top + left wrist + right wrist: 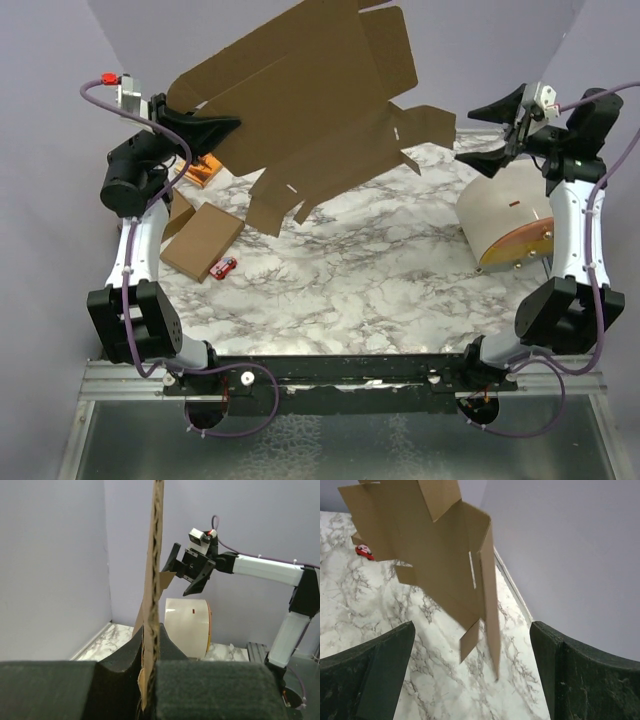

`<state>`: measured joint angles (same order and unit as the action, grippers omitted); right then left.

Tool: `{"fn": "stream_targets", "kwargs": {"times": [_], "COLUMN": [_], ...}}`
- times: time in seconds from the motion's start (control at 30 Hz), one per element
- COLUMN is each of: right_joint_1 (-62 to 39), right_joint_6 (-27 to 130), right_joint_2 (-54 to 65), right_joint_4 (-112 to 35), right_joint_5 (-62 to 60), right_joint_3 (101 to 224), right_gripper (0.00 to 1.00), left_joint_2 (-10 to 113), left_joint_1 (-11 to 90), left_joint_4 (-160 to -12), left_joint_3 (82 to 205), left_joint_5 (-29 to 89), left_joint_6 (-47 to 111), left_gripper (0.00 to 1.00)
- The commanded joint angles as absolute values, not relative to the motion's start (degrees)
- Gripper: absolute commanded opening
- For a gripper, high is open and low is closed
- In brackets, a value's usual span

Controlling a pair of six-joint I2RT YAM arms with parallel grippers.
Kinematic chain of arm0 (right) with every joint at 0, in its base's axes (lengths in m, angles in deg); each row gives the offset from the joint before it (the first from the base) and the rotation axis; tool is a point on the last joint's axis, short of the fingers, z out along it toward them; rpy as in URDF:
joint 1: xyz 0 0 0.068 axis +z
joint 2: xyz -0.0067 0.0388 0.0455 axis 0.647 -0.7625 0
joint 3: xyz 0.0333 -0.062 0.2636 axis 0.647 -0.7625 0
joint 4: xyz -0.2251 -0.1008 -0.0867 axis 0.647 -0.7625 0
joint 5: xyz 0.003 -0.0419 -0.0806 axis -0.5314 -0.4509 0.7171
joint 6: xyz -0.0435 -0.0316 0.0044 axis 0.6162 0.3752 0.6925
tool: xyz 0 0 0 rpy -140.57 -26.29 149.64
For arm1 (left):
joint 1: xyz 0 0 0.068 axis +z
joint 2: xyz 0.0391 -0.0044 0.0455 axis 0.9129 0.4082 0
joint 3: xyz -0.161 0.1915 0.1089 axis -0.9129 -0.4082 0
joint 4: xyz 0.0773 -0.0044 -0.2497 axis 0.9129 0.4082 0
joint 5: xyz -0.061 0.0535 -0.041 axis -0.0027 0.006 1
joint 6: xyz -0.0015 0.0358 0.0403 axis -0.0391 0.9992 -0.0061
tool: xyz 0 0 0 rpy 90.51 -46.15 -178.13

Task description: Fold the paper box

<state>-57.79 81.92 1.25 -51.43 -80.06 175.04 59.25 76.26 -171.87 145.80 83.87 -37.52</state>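
The paper box point(310, 90) is a large flat brown die-cut sheet with flaps and slits, hanging tilted in the air over the back of the marble table. My left gripper point(228, 125) is shut on its left edge. In the left wrist view the paper box point(153, 580) stands edge-on, pinched in the left gripper point(149, 652). My right gripper point(487, 135) is open just off the sheet's right flaps and holds nothing. The right wrist view shows the paper box point(435, 545) with its lower flaps hanging ahead of the wide-apart right gripper point(472, 635), touching neither finger.
A small flat brown carton point(203, 240) lies at the left, with a little red toy point(225, 267) beside it and an orange book point(203, 172) behind it. A white drum with an orange rim point(505, 222) stands at the right, below the right gripper. Grey walls close the back.
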Motion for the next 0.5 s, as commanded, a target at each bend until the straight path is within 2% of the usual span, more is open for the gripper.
{"fn": "stream_targets", "kwargs": {"times": [0.0, 0.27, 0.3, 0.47], "right_joint_1": [-54.5, -51.88, -51.31, -50.86], "right_joint_6": [84.7, 82.89, 84.24, 87.81], "right_joint_2": [-1.25, -1.27, -1.12, -0.86], "right_joint_4": [-49.85, -46.06, -46.88, -47.25], "right_joint_5": [-78.07, -77.05, -76.09, -72.33], "right_joint_3": [176.85, 174.02, 173.48, 170.93], "right_gripper": [1.0, 0.98, 0.95, 0.62], "left_joint_2": [57.32, 57.83, 57.96, 58.08], "left_joint_1": [75.27, 74.02, 73.92, 73.79], "left_joint_4": [-186.37, -186.37, -186.39, -186.32], "left_joint_3": [145.38, 146.12, 146.12, 145.4], "left_joint_5": [84.85, 85.13, 85.2, 86.14], "left_joint_6": [-36.53, -36.88, -36.84, -35.62], "left_gripper": [0.0, 0.0, 0.0, 0.0]}}
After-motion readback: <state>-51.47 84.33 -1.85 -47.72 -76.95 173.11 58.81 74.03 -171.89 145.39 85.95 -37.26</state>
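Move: The box's right end flap hangs on edge facing the open right gripper, its middle about 7 cm to the gripper's left, level with it fore and aft and some 2 cm lower. The small tab beside it sits roughly 11 cm left, 3 cm back and 6 cm below the gripper; the white drum stands on the table about 10 cm right, 7 cm back and 28 cm down. From the left hand, the flap is around 33 cm right, 6 cm farther forward and 12 cm lower. The box's end flap is taken in between the right hand's wide-open fingers as that hand reaches left about 3 cm, also forward and down some 2 cm each, with hardly any wrist turn; near the end its fingers start to close, still well apart. The left hand keeps its pinch on the sheet's far left part, easing about 1.5 cm right and slightly back. ##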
